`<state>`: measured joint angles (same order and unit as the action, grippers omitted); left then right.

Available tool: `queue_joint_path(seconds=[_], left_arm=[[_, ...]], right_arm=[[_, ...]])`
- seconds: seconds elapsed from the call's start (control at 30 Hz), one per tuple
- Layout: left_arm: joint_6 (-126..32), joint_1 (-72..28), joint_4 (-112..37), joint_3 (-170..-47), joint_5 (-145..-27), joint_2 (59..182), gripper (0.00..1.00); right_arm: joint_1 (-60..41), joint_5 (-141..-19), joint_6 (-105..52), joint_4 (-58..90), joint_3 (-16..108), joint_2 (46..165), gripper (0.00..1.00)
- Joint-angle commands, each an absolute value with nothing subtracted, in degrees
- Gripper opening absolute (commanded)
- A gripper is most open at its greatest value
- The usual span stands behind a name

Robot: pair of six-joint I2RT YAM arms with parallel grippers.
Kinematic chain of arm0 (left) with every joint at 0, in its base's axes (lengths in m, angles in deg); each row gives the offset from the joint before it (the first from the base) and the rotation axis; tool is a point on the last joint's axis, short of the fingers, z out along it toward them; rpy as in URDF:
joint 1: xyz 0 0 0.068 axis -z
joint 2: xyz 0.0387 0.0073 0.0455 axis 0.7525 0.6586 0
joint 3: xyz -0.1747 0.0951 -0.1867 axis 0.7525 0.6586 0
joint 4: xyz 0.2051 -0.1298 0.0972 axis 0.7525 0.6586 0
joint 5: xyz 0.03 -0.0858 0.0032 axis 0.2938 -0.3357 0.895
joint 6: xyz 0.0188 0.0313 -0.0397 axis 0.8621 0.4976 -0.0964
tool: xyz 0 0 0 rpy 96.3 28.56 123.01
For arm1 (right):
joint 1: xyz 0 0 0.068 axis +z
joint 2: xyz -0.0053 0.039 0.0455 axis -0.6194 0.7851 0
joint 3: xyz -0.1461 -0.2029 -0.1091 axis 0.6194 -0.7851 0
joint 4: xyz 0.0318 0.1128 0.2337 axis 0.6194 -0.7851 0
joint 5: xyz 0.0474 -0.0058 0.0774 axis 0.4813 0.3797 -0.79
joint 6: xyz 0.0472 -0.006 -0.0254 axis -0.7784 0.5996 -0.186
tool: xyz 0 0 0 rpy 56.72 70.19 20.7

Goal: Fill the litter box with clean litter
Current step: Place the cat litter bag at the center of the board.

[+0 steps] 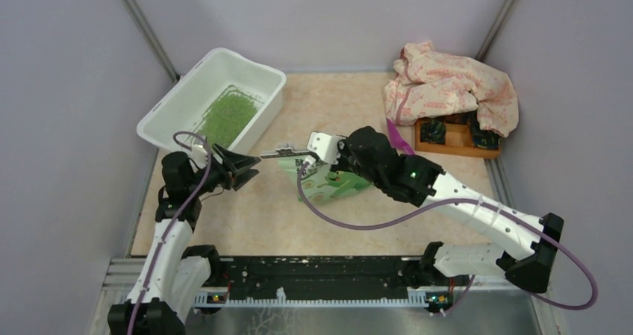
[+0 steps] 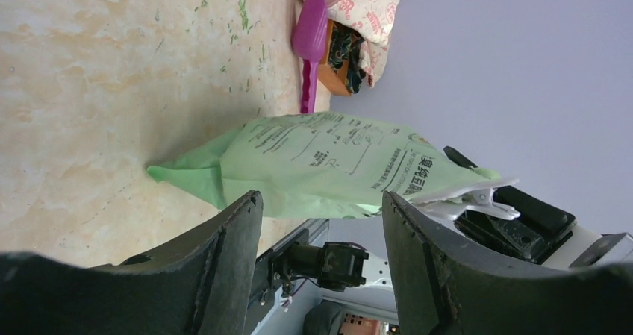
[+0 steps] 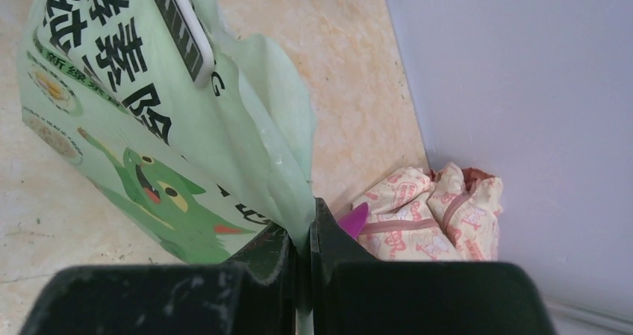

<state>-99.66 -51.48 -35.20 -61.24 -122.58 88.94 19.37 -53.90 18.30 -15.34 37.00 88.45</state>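
The white litter box (image 1: 163, 116) stands at the back left, with a patch of clean litter (image 1: 226, 117) on its floor. A light green printed bag (image 1: 334, 183) stands tilted mid-table, a white clip (image 1: 286, 154) on its top edge. My right gripper (image 3: 302, 230) is shut on the bag's (image 3: 149, 126) upper edge, seen from above at the bag's top (image 1: 322, 158). My left gripper (image 1: 250, 169) hangs open just left of the clip, between the box and the bag. In its wrist view nothing lies between the fingers (image 2: 231, 245), and the bag (image 2: 328, 163) is just beyond the fingertips.
A pink-patterned cloth (image 1: 448, 85) lies heaped at the back right, partly covering an orange wooden tray (image 1: 455, 139). A magenta scoop (image 1: 395, 135) lies beside the tray. A few loose green granules (image 2: 242, 7) are scattered on the tabletop. Grey walls close in the table.
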Motion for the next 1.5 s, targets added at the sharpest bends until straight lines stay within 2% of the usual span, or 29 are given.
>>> queue_joint_path(seconds=[0.0, 0.23, 0.43, 0.63, 0.7, 0.77, 0.83, 0.93, 0.97, 1.13, 1.47], left_arm=[[-99.42, -51.80, -33.30, -61.62, -122.29, 85.53, 0.66], [-97.41, -51.98, -29.61, -62.31, -121.15, 84.44, 0.66], [-97.31, -52.14, -29.59, -61.86, -120.27, 84.65, 0.66], [-98.27, -52.10, -31.51, -60.56, -120.41, 85.13, 0.65], [-98.19, -52.09, -31.44, -60.47, -120.81, 85.34, 0.65], [-98.02, -52.13, -31.07, -60.40, -120.77, 85.00, 0.65], [-98.12, -52.07, -31.00, -60.07, -120.43, 84.47, 0.65], [-98.57, -52.07, -31.40, -59.45, -120.10, 83.80, 0.65], [-98.62, -52.06, -31.60, -59.29, -120.07, 83.84, 0.65], [-98.74, -52.08, -32.83, -58.98, -120.67, 84.73, 0.64], [-98.80, -52.12, -34.66, -58.15, -120.96, 86.02, 0.64]], right_arm=[[19.65, -50.98, 21.33, -0.47, 44.24, 89.06, 0.00], [19.65, -53.35, 17.04, -1.41, 41.01, 84.56, 0.00], [19.65, -58.32, 7.51, -15.24, 37.95, 82.21, 0.00], [18.59, -59.66, 4.33, -18.67, 34.89, 82.73, 0.00], [17.63, -61.98, 3.54, -20.63, 35.79, 84.32, 0.04], [17.45, -63.64, 2.56, -22.45, 36.82, 85.08, 0.14], [17.45, -65.01, 2.27, -23.41, 37.52, 84.85, 0.20], [17.47, -66.26, 2.14, -25.40, 39.40, 84.24, 0.40], [17.44, -66.95, 2.12, -26.55, 40.60, 84.16, 0.43], [17.40, -70.45, 2.54, -31.59, 45.62, 84.71, 0.48], [17.65, -77.04, 4.01, -36.45, 54.69, 89.84, 0.50]])
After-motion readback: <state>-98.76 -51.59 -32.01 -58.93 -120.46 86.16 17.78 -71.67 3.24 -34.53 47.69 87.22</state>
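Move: The right hand holds the clipped bag by its edge; the board's centre is about 5 cm back, 4 cm left and roughly 22 cm below. The litter bag's middle sits some 7 cm back, 3 cm left and 12 cm below that hand; the purple scoop lies about 19 cm right, 3 cm ahead and 22 cm below. From the left hand, the board's centre is about 20 cm right, level front to back, some 15 cm below. Right hand lowers the bag some 3 cm while drawing back, lets go, then rises 4 cm, still backing. ##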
